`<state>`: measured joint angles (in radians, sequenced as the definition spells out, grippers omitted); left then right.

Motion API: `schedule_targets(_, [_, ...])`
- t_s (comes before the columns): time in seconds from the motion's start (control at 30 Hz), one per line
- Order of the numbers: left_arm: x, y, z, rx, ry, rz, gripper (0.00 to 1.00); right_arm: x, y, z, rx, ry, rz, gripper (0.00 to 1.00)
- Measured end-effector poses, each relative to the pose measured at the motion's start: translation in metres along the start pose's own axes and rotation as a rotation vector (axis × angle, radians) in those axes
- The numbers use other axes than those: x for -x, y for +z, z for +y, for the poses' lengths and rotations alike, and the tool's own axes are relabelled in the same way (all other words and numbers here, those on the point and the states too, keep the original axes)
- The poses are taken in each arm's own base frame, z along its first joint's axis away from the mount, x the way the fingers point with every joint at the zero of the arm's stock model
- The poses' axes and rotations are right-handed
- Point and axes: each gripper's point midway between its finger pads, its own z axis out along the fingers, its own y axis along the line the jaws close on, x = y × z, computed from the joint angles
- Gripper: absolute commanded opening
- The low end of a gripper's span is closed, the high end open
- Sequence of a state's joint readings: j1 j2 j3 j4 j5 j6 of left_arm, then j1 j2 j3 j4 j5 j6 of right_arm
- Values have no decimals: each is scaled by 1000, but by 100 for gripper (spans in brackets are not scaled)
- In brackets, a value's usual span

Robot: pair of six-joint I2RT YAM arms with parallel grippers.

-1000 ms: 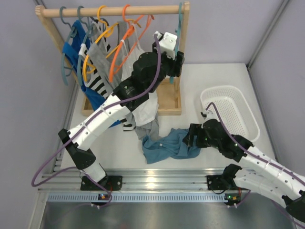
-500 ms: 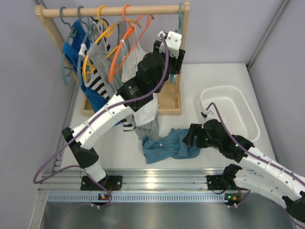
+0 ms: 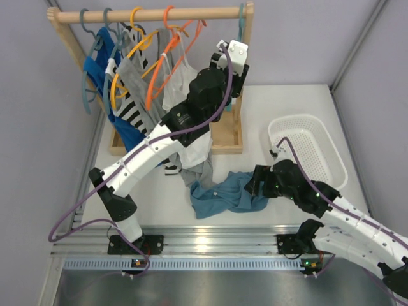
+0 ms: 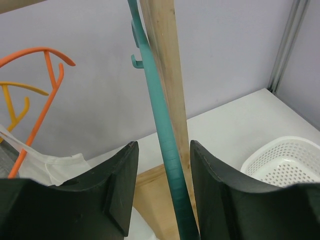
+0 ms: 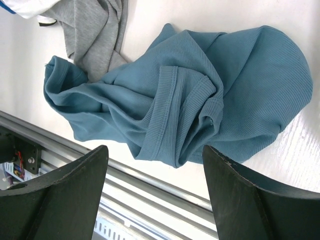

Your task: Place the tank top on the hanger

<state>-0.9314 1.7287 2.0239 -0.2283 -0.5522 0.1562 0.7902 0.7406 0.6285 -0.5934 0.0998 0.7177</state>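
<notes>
The tank top (image 3: pixel 224 194) lies crumpled on the table near the front edge; in the right wrist view it (image 5: pixel 200 100) fills the middle. My right gripper (image 3: pixel 253 183) hangs just above its right side, open and empty (image 5: pixel 155 195). The hanger (image 3: pixel 241 22) hangs at the right end of the wooden rod, close against the rack's right post. My left gripper (image 3: pixel 238 86) is raised to it and open (image 4: pixel 164 190); the hanger's teal arm (image 4: pixel 167 135) runs between the jaws, with a gap on each side.
The wooden rack (image 3: pixel 153 14) holds orange hangers (image 3: pixel 167 25), grey-blue hangers and several garments. Its right post (image 4: pixel 165 60) stands directly behind the teal hanger. A white basket (image 3: pixel 309 150) sits at the right. A grey garment (image 5: pixel 95 30) lies beside the tank top. A metal rail (image 3: pixel 204 239) runs along the front.
My left arm has shifted only slightly, keeping its gripper around the teal hanger by the post. The right arm and the tank top have not moved.
</notes>
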Motion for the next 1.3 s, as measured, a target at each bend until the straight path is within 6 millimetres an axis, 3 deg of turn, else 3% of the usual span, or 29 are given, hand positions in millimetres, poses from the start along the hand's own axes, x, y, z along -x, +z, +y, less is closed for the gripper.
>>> schedule_targets(0.27, [1,1,4,22,14,0,28,0,0,1,3,1,2,75])
schedule_targets(0.33, [-1,2,5,30,19,4,10,-1,0,1,5,1,4,75])
schedule_targets(0.4, [-1,3,10,62,23,5,0,-1,0,1,6,1,6,75])
schedule_targets(1.3, [16,4,18,113,2,-60,0,-3,1,1,8,-1,16,75])
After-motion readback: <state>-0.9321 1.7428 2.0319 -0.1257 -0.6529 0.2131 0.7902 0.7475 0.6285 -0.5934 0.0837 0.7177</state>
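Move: The teal hanger is already between the left hand's open fingers, which surround its lower near arm. Its middle lies about 7 cm ahead, 1 cm left and 5 cm above. The rack's right post stands about 12 cm ahead and 3 cm right; the orange hanger is 13 cm left and 5 cm ahead, 5 cm above. From the right hand, the teal hanger lies about 28 cm ahead, 9 cm left and 38 cm above. The teal hanger's near arm gets pinched as the left fingers close on it, the hand easing about 1.5 cm left and 1 cm forward meanwhile. After a short hold, the hand keeps its pinch and rises some 1.5 cm, its fingertips tipping up slightly, having swung about 5 degrees counter-clockwise. ##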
